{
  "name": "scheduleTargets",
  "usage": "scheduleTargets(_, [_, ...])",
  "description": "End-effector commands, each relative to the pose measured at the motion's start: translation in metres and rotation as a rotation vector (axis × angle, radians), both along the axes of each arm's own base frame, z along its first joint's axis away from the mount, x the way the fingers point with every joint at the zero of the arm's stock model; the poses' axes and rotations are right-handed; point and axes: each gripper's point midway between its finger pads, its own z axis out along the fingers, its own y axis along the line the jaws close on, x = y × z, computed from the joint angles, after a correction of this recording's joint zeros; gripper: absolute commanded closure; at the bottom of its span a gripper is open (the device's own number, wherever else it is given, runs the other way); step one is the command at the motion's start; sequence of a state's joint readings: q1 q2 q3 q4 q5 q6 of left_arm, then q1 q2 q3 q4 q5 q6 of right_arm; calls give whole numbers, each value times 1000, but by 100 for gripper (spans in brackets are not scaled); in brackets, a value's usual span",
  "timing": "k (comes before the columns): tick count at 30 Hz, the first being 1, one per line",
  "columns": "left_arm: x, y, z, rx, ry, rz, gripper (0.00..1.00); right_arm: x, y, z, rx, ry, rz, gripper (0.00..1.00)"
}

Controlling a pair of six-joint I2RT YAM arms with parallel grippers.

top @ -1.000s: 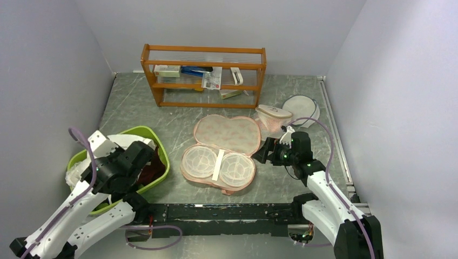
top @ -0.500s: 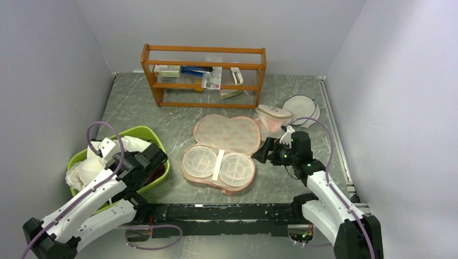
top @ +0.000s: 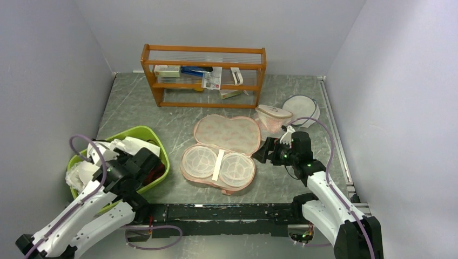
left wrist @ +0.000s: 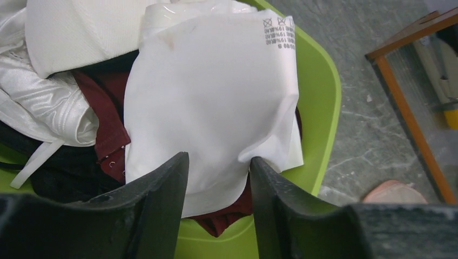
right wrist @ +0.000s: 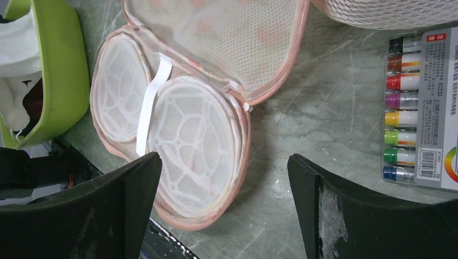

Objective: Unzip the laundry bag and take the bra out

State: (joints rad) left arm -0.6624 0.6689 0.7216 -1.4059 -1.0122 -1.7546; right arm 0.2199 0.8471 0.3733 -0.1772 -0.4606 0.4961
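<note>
The laundry bag (top: 224, 148) lies unzipped mid-table, its peach flowered lid folded back and both white mesh cups bare; it also shows in the right wrist view (right wrist: 189, 118). The white padded bra (left wrist: 216, 97) lies in the green basket (top: 137, 129), on top of a dark maroon bra (left wrist: 108, 108). My left gripper (left wrist: 219, 157) hovers over the basket (left wrist: 324, 108) with its jaws part open, straddling the bra's near edge, which lies flat and unsqueezed. My right gripper (right wrist: 224, 156) is wide open and empty just right of the bag, also seen in the top view (top: 263, 152).
An orange wooden shelf (top: 205, 75) stands at the back. A white mesh dome bag (top: 273, 116) and a round mesh disc (top: 301, 108) lie at the back right. A pack of coloured markers (right wrist: 418, 108) lies right of my right gripper. White rags fill the basket's left side.
My left arm has folded lower and swung left over the basket, its gripper end staying above the basket's right side. The bra, the bag and the right arm have not moved.
</note>
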Motion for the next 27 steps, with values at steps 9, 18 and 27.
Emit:
scheduleTargets(9, [-5, 14, 90, 11, -176, -111, 26, 3, 1, 2, 0, -20, 9, 12])
scheduleTargets(18, [12, -11, 127, 94, -206, -363, 2, 3, 1, 0, -2, -7, 6, 12])
scheduleTargets(27, [42, -83, 121, 103, -130, -730, 1, 1, 0, 1, 0, 2, -3, 12])
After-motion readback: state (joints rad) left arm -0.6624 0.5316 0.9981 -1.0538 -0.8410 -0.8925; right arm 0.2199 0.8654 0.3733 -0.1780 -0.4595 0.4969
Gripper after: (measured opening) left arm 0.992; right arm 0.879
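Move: Just below my half-open left fingers, about 3 cm ahead and 2 cm to the right, the white bra lies on the heap in the green basket, whose middle is some 3 cm left, 1 cm ahead and 9 cm down. The dark red garment is about 8 cm right, level. The open laundry bag lies some 35 cm right and 7 cm ahead, 14 cm lower. From my right hand, the bra is about 45 cm left, 1 cm back. I finish opening my left fingers all the way so the white bra comes free of the fingertips, and lift my left hand about 11 cm straight up out of the green basket, its fingers levelling a little. Near the top I swing it some 4 cm right and slightly forward, the wrist turning about 30 degrees clockwise. ##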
